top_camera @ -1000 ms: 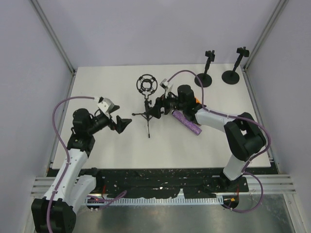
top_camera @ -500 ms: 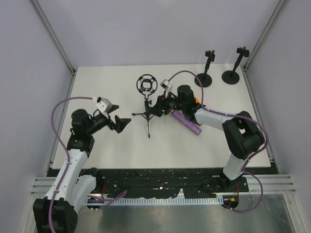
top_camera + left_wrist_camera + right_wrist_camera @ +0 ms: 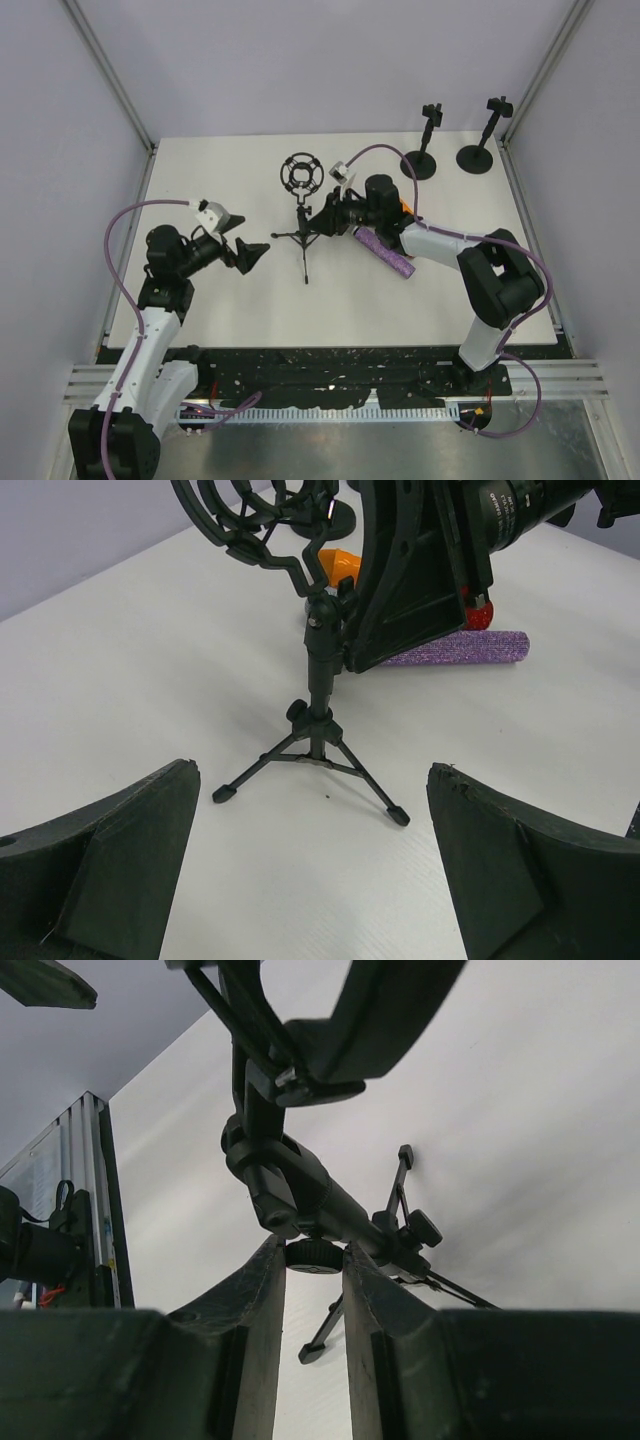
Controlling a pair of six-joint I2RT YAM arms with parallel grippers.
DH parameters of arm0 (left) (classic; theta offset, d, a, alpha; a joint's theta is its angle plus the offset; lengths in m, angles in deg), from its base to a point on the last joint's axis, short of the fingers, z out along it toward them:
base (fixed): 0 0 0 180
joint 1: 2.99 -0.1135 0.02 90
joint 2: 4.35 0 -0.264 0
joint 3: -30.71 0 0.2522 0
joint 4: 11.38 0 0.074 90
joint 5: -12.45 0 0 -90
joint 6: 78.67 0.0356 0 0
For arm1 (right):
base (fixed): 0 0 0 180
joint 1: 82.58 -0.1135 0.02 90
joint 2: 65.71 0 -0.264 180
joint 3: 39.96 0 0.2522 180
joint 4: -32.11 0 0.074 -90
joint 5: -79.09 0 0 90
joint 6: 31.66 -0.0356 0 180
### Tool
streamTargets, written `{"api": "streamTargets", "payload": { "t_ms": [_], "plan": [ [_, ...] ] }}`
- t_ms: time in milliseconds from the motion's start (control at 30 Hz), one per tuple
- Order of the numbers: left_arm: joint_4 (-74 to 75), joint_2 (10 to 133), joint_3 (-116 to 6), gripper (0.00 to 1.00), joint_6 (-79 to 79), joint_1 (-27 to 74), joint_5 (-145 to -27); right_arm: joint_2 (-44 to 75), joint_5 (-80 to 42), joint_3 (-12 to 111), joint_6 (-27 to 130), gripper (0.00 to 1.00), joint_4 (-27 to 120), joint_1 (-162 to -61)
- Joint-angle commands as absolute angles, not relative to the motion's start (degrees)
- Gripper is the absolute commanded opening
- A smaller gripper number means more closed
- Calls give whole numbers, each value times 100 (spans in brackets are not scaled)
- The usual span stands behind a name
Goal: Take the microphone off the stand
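The purple glittery microphone [image 3: 385, 252] lies flat on the white table, right of the black tripod stand [image 3: 303, 238]; it also shows in the left wrist view [image 3: 450, 648]. The stand's round shock mount [image 3: 300, 174] is empty. My right gripper [image 3: 326, 222] is at the stand's stem, shut on the small black clamp knob [image 3: 313, 1256] below the swivel joint. My left gripper [image 3: 254, 255] is open and empty, on the table left of the stand, facing its legs [image 3: 320, 755].
Two black round-base stands [image 3: 420, 160] [image 3: 475, 155] are at the back right corner. An orange object [image 3: 338, 565] sits behind the tripod stand by the right arm. The right arm's purple cable arcs over the microphone.
My left arm has drawn back slightly to the left. My right gripper has shifted a little up along the stand's stem. The microphone has not moved.
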State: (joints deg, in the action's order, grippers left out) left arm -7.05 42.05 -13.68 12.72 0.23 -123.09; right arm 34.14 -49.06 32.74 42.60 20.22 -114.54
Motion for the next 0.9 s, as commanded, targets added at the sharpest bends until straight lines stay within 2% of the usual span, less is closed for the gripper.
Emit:
{"api": "streamTargets", "payload": {
  "t_ms": [0, 267, 333, 433, 567, 867],
  "plan": [
    [-992, 4136, -1346, 100, 1186, -44, -12457, 3220, -4668, 3348, 4699, 20, 1941, -11545],
    [-1106, 4188, -1293, 100, 1169, -44, -12492, 2956, -4079, 3199, 5483, 23, 2082, -11685],
    [-1124, 4171, -1285, 100, 1169, -53, -12501, 2930, -4131, 3216, 5474, 31, 2082, -11677],
    [-1115, 4180, -1302, 100, 1169, -53, -12501, 2886, -4411, 3295, 5413, 57, 2099, -11685],
    [-1028, 4153, -1355, 100, 1169, -62, -12492, 2754, -4685, 3436, 5719, 76, 2433, -11694],
    [-563, 4030, -1644, 100, 1300, -272, -12343, 2859, -4721, 3568, 5711, 87, 2530, -11703]
  ]
}}
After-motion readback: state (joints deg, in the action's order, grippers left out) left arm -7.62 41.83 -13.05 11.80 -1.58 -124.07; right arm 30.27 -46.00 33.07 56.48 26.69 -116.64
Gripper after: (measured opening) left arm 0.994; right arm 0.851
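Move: My right fingers are already shut on the stand's neck knob, its middle about 1 cm left of that hand point. From this hand the stand's empty ring is about 4 cm ahead, 2 cm left and 10 cm up; its tripod is level with the hand, 3 cm left and 9 cm down. The purple microphone lies some 15 cm right, 2 cm back and 14 cm down. From my left hand the knob is roughly 7 cm ahead, 12 cm right and 5 cm lower. Keeping my pinch on the neck knob, I roll my right wrist about 10 degrees counter-clockwise, looking along the leftward-pointing fingers, with the hand nearly in place. Then I open the fingers wide to let the knob go, easing the hand back about 1 cm and slightly up, still around the knob. ##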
